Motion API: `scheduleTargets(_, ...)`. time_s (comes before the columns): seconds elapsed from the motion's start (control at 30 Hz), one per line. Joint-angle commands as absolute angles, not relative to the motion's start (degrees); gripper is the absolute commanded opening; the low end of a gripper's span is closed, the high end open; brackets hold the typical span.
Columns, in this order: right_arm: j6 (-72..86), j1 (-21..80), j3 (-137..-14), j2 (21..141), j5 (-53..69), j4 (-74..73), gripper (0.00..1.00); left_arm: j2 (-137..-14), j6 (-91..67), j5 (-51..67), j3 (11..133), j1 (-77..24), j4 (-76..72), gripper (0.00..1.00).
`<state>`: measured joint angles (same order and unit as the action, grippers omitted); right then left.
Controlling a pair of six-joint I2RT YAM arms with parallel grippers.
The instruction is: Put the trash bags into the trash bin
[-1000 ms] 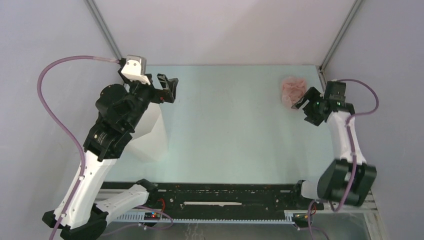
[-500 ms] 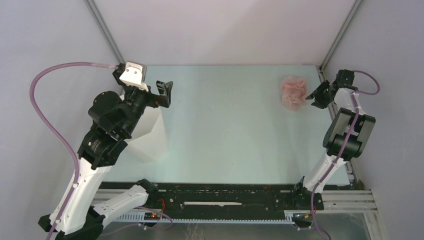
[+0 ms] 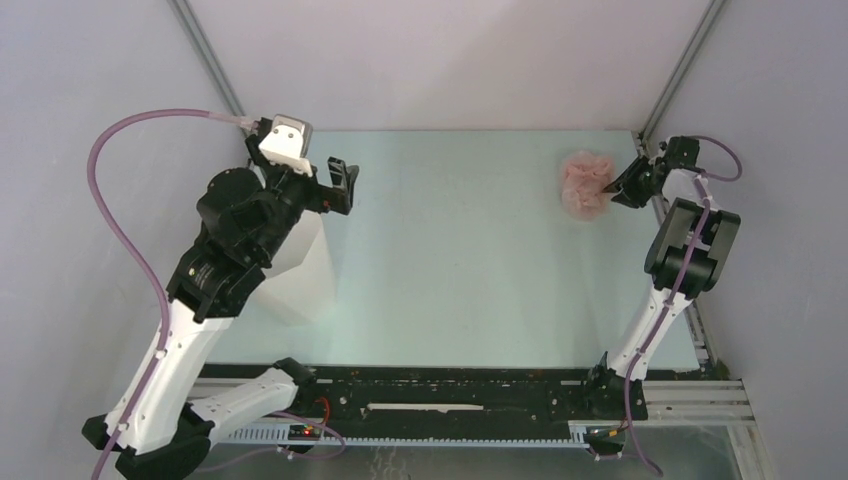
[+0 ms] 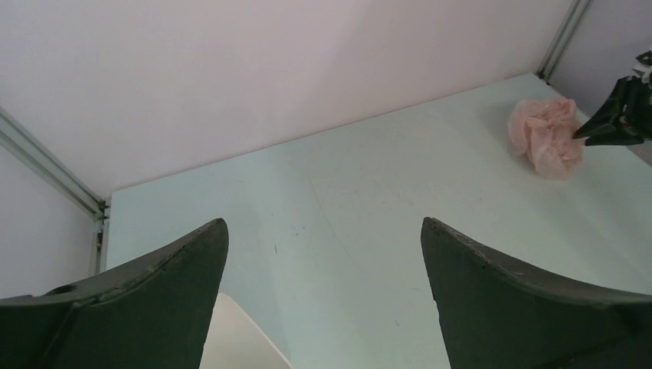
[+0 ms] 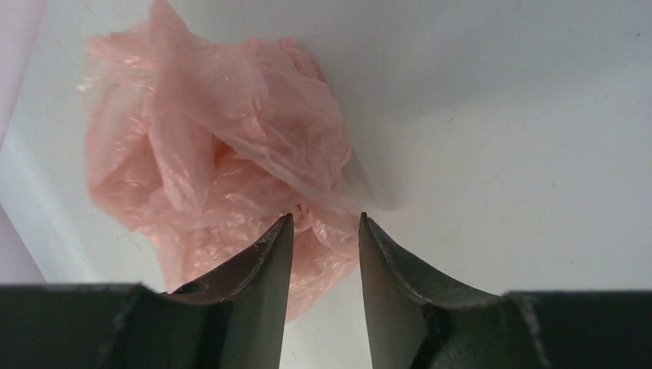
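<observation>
The trash bag [image 3: 585, 185] lies crumpled, pale pink and glossy, at the table's far right; it also shows in the left wrist view [image 4: 547, 137]. My right gripper [image 3: 612, 188] reaches it from the right. In the right wrist view the jaws [image 5: 324, 217] have narrowed on the bag's [image 5: 223, 154] lower fold, both tips touching plastic. The white faceted trash bin [image 3: 300, 265] stands at the left, partly hidden under my left arm; a corner of it [image 4: 238, 338] shows below the left jaws. My left gripper [image 3: 340, 180] hangs wide open above the bin, holding nothing [image 4: 323, 223].
The pale green table [image 3: 460, 260] is fenced by grey walls with metal corner posts [image 3: 680, 75]. The bag sits close to the right wall and back corner. A black rail [image 3: 450, 395] runs along the near edge between the arm bases.
My right arm swung out to the far right corner and its jaws narrowed onto the bag's edge. The left arm shifted slightly, still open above the bin.
</observation>
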<state>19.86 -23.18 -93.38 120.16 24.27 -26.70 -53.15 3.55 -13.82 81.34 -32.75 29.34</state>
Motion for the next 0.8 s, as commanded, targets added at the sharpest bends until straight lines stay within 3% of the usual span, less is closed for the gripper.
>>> scheduleTargets(0.0,18.39,-23.04,-95.89,121.95,25.38,-25.40,0.45,-54.84,0.38,-11.60,87.66,-33.30,32.76,1.00)
scheduleTargets(0.23,19.70,-21.90,-95.76,123.30,30.25,-23.84,0.45,-61.95,-10.53,-9.68,100.75,-33.31,42.12,1.00)
scheduleTargets(0.3,20.24,-21.38,-95.38,123.17,31.37,-23.70,0.29,-62.54,-13.73,-8.13,102.60,-33.31,43.78,1.00)
scheduleTargets(0.37,21.44,-20.47,-94.52,122.24,33.09,-24.30,0.04,-62.22,-17.45,-7.10,102.25,-33.31,43.85,1.00)
scheduleTargets(0.4,22.01,-19.82,-93.27,120.97,33.55,-24.64,0.00,-62.08,-19.02,-5.84,101.69,-33.31,43.37,1.00)
scheduleTargets(0.63,22.77,-10.62,-74.00,100.58,33.52,-26.21,0.00,-61.78,-31.62,4.93,94.46,-33.31,36.86,1.00)
scheduleTargets(0.77,19.15,-2.91,-63.36,88.55,33.94,-29.76,0.00,-60.84,-41.58,14.27,83.81,-33.98,26.35,0.96)
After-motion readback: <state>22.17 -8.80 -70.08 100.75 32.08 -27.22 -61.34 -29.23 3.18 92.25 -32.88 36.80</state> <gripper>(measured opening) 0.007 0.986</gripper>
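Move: Just beside the right hand lies the pink trash bag, its middle about 7 cm to the left, 2 cm ahead and 2 cm below, with its loose near-right edge around the half-open fingertips. The table's far right corner is some 13 cm right of the bag and 15 cm beyond it. From the left hand the bag lies roughly 63 cm right, 25 cm ahead and 40 cm down; the trash bin stands about 18 cm left of that hand, level with it, 30 cm below. Sinking about 2.5 cm at the edge of the trash bag, the right hand shuts its half-open fingers on the bag's loose end, then sweeps it left about 16 cm and back 9 cm, quickening and rising some 4 cm late on. Wide open, the left hand rises 4 cm and sinks again, ends about 8 cm to the right, rolling and tipping down towards the bag. ##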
